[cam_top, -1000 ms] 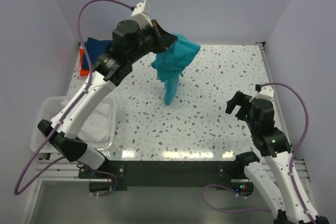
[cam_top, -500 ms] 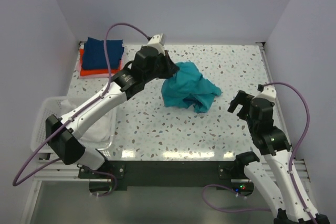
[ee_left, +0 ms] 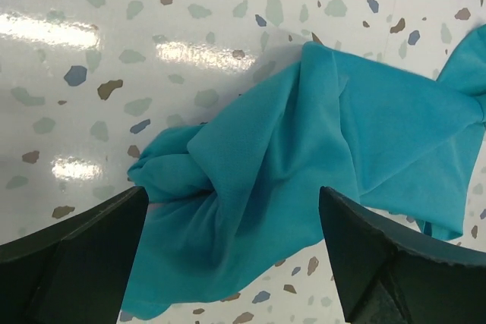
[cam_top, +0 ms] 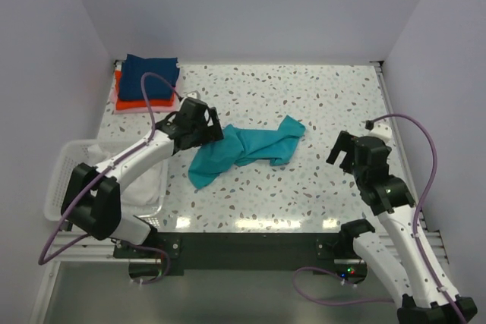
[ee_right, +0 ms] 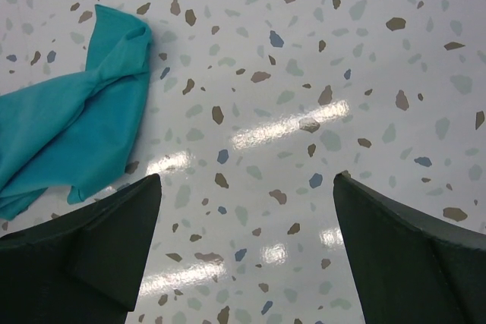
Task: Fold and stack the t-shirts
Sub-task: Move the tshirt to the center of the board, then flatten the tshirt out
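The teal t-shirt point(cam_top: 244, 149) lies crumpled and stretched out on the speckled table, its long axis running left to right. My left gripper point(cam_top: 206, 134) hovers low over the shirt's left end, open, with rumpled teal cloth point(ee_left: 304, 149) below and between its dark fingers point(ee_left: 83, 240), which do not pinch it. At the back left is a stack of folded t-shirts point(cam_top: 149, 77): navy on top, then orange-red point(cam_top: 140, 102), with a pink edge beneath. My right gripper point(cam_top: 346, 154) is open above bare table to the right of the teal shirt point(ee_right: 72, 130), holding nothing.
A white slatted basket point(cam_top: 67, 166) with white cloth inside sits at the table's left front, under the left arm. Lilac walls close the table in at the back and both sides. Bare tabletop point(cam_top: 334, 96) stretches between the teal shirt and the right wall.
The left arm swung the teal shirt down from hanging in the air, dragged it toward the front left and laid it on the table. Its jaws have opened. The right arm has barely moved.
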### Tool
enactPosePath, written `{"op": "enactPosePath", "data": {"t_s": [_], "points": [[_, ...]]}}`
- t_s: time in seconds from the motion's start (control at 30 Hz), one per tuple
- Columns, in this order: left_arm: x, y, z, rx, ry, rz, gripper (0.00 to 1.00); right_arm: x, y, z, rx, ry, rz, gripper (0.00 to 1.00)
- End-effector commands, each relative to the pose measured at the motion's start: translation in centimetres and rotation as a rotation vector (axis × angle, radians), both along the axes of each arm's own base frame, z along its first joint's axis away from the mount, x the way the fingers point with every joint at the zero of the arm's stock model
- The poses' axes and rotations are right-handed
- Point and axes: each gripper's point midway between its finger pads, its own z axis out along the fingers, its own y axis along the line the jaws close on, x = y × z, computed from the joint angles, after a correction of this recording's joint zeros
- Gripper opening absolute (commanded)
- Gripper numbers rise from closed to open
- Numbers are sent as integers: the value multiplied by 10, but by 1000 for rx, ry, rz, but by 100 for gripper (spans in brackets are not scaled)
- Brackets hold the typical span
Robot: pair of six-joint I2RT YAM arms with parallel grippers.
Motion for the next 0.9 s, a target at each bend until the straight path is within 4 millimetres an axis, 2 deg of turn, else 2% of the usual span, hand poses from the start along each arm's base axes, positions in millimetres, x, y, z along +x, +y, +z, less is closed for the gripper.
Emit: {"op": "enactPosePath", "data": {"t_s": [0.0,0.13,0.17,0.23,0.27,0.37,0.5,0.6,0.63,0.87], "points": [[3,14,23,21,-58,64,100,4,2,9,17,-23,-2,99],[-15,25,15,41,-10,86,100,4,3,7,17,-16,4,99],[-24,28,8,51,23,87,100,5,3,7,19,-14,5,99],[-33,31,9,49,30,90,100,6,5,6,18,-11,12,99],[-42,34,3,61,55,92,100,7,5,6,18,-10,15,99],[-58,40,8,77,50,100,100,9,7,4,20,-5,21,99],[-70,53,27,89,4,124,100,11,9,2,20,5,30,99],[-84,54,23,84,29,106,100,12,10,0,18,13,34,99],[-92,56,14,91,60,103,100,12,9,0,17,14,31,99],[-124,35,-14,19,117,53,100,12,10,-1,19,13,35,99]]}}
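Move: The t-shirt lies loose and rumpled under the left hand, its middle about 9 cm to the right, 3 cm ahead and some 10 cm below; its near-left corner is roughly 8 cm back and 5 cm left of the hand. The basket is about 32 cm left and 6 cm back, the folded stack some 25 cm ahead and 24 cm left. From the right hand, the t-shirt's middle is around 25 cm left, 12 cm ahead and 17 cm below. The t-shirt, already let go, is left lying while the left hand draws back above its left end towards the robot, about 11 cm with some 4 cm to the left. The hand arches up by roughly 3 cm on the way and sinks again to its old height beside the near-left corner, fingers staying wide open and pointing down and forward. ##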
